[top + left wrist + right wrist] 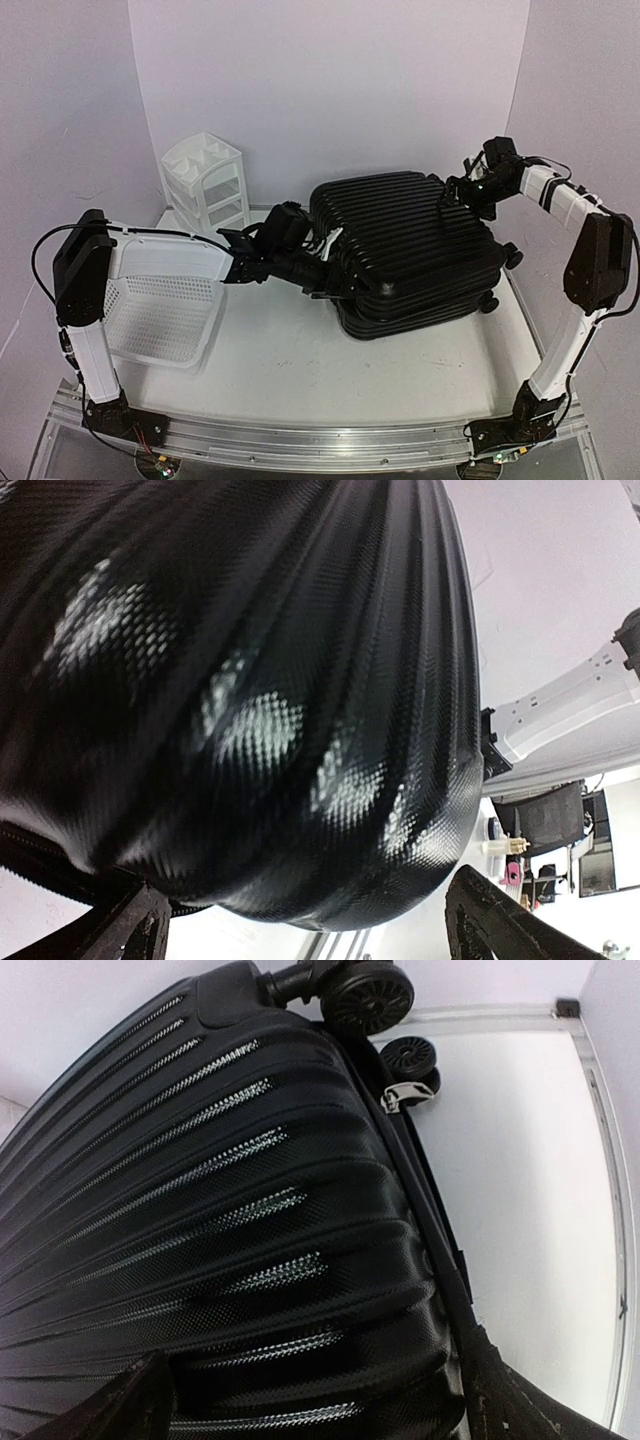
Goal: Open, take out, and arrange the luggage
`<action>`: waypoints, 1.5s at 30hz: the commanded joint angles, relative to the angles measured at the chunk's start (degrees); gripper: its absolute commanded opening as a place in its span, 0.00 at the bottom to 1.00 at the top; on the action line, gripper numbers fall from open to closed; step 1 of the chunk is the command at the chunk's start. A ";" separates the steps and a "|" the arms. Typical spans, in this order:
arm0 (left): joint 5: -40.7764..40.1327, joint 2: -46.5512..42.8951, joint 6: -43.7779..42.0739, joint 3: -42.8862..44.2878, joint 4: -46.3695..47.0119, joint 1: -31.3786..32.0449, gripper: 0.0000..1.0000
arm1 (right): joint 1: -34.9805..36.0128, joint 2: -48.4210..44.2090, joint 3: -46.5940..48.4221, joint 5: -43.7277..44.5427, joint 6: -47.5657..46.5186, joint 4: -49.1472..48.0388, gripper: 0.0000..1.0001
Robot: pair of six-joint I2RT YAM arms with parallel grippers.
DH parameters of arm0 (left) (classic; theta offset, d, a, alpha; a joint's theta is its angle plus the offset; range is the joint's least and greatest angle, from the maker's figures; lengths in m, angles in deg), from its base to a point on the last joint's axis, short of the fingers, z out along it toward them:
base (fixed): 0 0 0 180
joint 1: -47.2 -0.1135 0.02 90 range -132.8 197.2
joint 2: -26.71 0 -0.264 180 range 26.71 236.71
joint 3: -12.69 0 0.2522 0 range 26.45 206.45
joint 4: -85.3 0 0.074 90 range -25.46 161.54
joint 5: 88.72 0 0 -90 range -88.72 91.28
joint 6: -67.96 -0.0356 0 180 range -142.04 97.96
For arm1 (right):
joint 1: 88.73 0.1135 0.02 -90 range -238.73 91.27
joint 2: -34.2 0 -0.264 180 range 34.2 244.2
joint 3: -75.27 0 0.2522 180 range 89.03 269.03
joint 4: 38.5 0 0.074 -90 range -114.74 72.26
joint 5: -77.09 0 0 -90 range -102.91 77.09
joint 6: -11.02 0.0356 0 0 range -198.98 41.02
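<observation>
The luggage [410, 250] is a big black ribbed hard-shell suitcase lying flat and closed in the middle right of the table. My left gripper [328, 268] is at its left side edge. In the left wrist view the glossy shell [260, 700] fills the frame, and the fingers [135, 930] stand wide apart below it, open. My right gripper [452, 192] is over the far right corner of the lid. In the right wrist view its open fingers [510, 1400] span the ribbed shell [250, 1230]. Caster wheels [370, 995] and a zipper pull [400, 1095] show at the far end.
A white mesh basket [165, 315] sits at the left under my left arm. A small white drawer unit [208, 180] stands at the back left. White walls close in the table [300, 370] on three sides.
</observation>
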 commanded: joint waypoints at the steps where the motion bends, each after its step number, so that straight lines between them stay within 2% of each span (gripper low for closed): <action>1: 2.44 -1.55 -2.69 0.61 6.81 1.22 0.96 | 10.89 2.21 -0.58 -14.98 2.20 1.23 0.98; 4: 2.08 0.39 -2.47 1.85 6.69 3.42 0.95 | 10.83 3.37 0.34 -14.24 1.12 1.17 0.98; 6: -1.04 0.36 -5.11 2.83 6.33 6.16 0.96 | 10.70 3.39 0.93 -12.85 0.17 1.94 0.98; 8: -3.63 -0.39 -6.30 3.03 6.18 7.46 0.97 | 10.28 2.17 2.27 -8.54 -0.96 6.32 0.98; 11: -7.15 -4.03 -9.78 1.17 4.75 7.56 0.98 | 9.30 -5.39 1.58 0.17 -1.15 11.60 0.98; 15: -14.04 -10.94 -22.48 2.10 -7.96 7.09 1.00 | 8.81 -16.75 -3.50 11.24 0.91 16.16 0.98; 18: -19.97 -14.63 -29.87 5.09 -17.52 5.28 1.00 | 8.79 -23.75 -8.70 10.32 3.58 18.12 0.98; 23: -17.53 -16.28 -31.12 9.83 -20.30 -4.60 1.00 | 8.73 -33.79 -16.84 6.33 11.27 18.16 0.98; 25: -17.47 -13.34 -32.10 14.61 -21.09 -7.41 1.00 | 8.22 -37.62 -19.13 7.24 14.11 18.10 0.98; 28: -18.34 -5.04 -32.61 26.19 -24.65 -11.61 1.00 | 5.30 -41.35 -22.13 6.98 16.91 17.36 0.98; 32: -11.37 8.14 -27.96 42.98 -27.79 -18.13 0.99 | 1.20 -42.03 -26.00 -2.70 19.65 13.59 0.98; 34: -4.34 14.94 -26.95 51.29 -28.17 -20.19 0.99 | -0.49 -41.42 -28.27 -7.08 21.53 11.33 0.98; 37: -5.24 21.99 -28.25 60.81 -28.79 -21.61 0.99 | -1.71 -41.99 -31.46 -8.55 23.87 7.41 0.98; 42: -6.03 28.52 -28.58 65.02 -27.37 -23.22 0.99 | -4.02 -41.01 -36.72 -11.49 27.56 1.67 0.98; 45: -1.16 30.55 -26.62 63.92 -26.20 -23.25 1.00 | -4.66 -40.10 -39.20 -13.44 28.90 -2.96 0.98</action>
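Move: The luggage lies ahead and to the right of my left hand, its middle about 13 cm out, 12 cm right and some 8 cm lower; that hand is at its left edge. From my right hand, at the far right of its top, the middle is about 12 cm back, 12 cm left and 10 cm down. The white basket is level with my left hand, roughly 42 cm left; the drawer unit is some 30 cm ahead and 34 cm left. I turn the luggage counter-clockwise: my left hand drags its near-left part back about 5 cm while my right shoves the far-right part slightly left and forward. Then I come free with both, open. My left rises, swings some 35 cm forward and sinks to the far-left corner, tilting about 30 degrees; my right lifts, draws back some 20 cm and sinks beside the right corner. ##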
